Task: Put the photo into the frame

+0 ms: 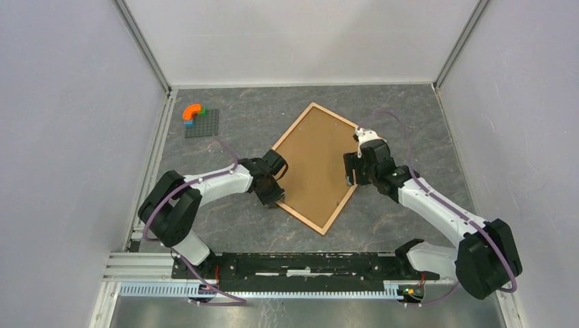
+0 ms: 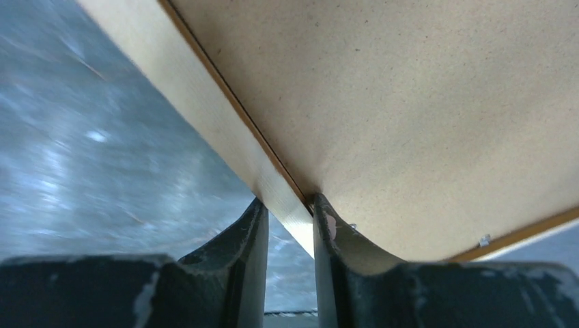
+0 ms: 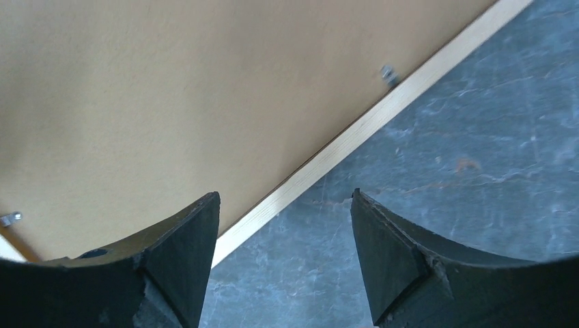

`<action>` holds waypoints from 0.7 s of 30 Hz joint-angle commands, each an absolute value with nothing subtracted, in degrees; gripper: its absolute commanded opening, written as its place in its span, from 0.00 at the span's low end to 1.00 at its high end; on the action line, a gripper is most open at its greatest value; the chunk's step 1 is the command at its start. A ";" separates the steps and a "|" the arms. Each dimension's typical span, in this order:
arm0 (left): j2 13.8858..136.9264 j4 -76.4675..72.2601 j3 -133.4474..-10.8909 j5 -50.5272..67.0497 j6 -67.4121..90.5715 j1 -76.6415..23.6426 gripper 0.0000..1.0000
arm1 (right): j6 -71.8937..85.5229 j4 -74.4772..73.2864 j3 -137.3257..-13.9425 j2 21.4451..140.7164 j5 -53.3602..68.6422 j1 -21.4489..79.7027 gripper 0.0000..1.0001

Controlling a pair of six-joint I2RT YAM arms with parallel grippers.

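The frame [image 1: 339, 208] of light wood lies face down and askew on the grey table, its brown backing board [image 1: 315, 160] up. My left gripper [image 1: 276, 198] is at the frame's left edge near the low corner. In the left wrist view the left gripper [image 2: 288, 205] is shut on the moulding [image 2: 205, 116], one finger outside it and the other on the board [image 2: 410, 102]. My right gripper [image 1: 351, 171] hovers open over the right edge. In the right wrist view the right gripper [image 3: 283, 198] straddles the moulding [image 3: 355, 130] and bare table. The photo is out of view.
A dark grey studded baseplate [image 1: 203, 124] with an orange curved piece [image 1: 192, 111] sits at the back left. Grey enclosure walls stand on three sides. A metal rail [image 1: 273, 263] carrying the arm bases runs along the near edge.
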State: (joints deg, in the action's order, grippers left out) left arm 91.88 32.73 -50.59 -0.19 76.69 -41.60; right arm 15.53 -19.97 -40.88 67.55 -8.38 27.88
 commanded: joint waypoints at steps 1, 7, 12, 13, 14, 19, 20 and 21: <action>93.65 42.85 -53.22 -13.66 48.12 -39.08 0.05 | 13.50 -19.95 -45.93 69.50 -13.23 26.37 0.76; 95.62 47.64 -58.61 -18.67 28.58 -37.31 0.02 | 13.59 -20.64 -50.41 76.18 -10.09 21.28 0.76; 98.44 49.28 -61.19 -19.43 19.05 -36.77 0.02 | 14.70 -21.91 -55.98 82.59 -5.27 16.83 0.76; 98.76 49.10 -61.68 -19.12 18.04 -36.75 0.02 | 15.50 -22.25 -57.14 84.12 -4.55 16.32 0.76; 98.94 48.90 -62.06 -18.83 17.03 -36.74 0.02 | 15.81 -22.62 -58.33 85.89 -3.70 16.13 0.75; 98.90 47.53 -63.08 -21.99 12.70 -36.65 0.02 | 19.17 -25.43 -64.97 93.66 -4.98 16.19 0.72; 98.80 47.17 -63.19 -23.05 12.57 -36.65 0.02 | 20.43 -25.56 -66.01 94.70 -5.59 16.17 0.72; 98.79 46.79 -63.28 -23.62 12.49 -36.69 0.02 | 21.58 -25.78 -67.07 96.09 -5.91 16.10 0.72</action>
State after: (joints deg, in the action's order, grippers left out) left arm 97.91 46.41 -61.36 -19.16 21.30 -36.71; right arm 16.93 -24.10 -62.13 92.49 -5.19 16.01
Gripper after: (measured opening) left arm 0.327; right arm 0.723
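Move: The left fingers already pinch the near-left short side of the frame. The frame's centre lies about 17 cm ahead and 17 cm to the right of that hand, its left corner some 10 cm ahead and 15 cm left, its near corner 13 cm back and 19 cm right. From the open right hand, the middle of the far short side is roughly 22 cm straight ahead and 8 cm below; the near-right long side runs just beneath, about 2 cm back and 1 cm right. Keep the left pinch on the short side and drag it about 10 cm left and slightly forward, turning the hand some 45 degrees clockwise and rolling its left side up, to swing the frame round. Meanwhile carry the right gripper, still open, about 9 cm forward and slightly right, rising a touch, then sinking, towards the far short side. ##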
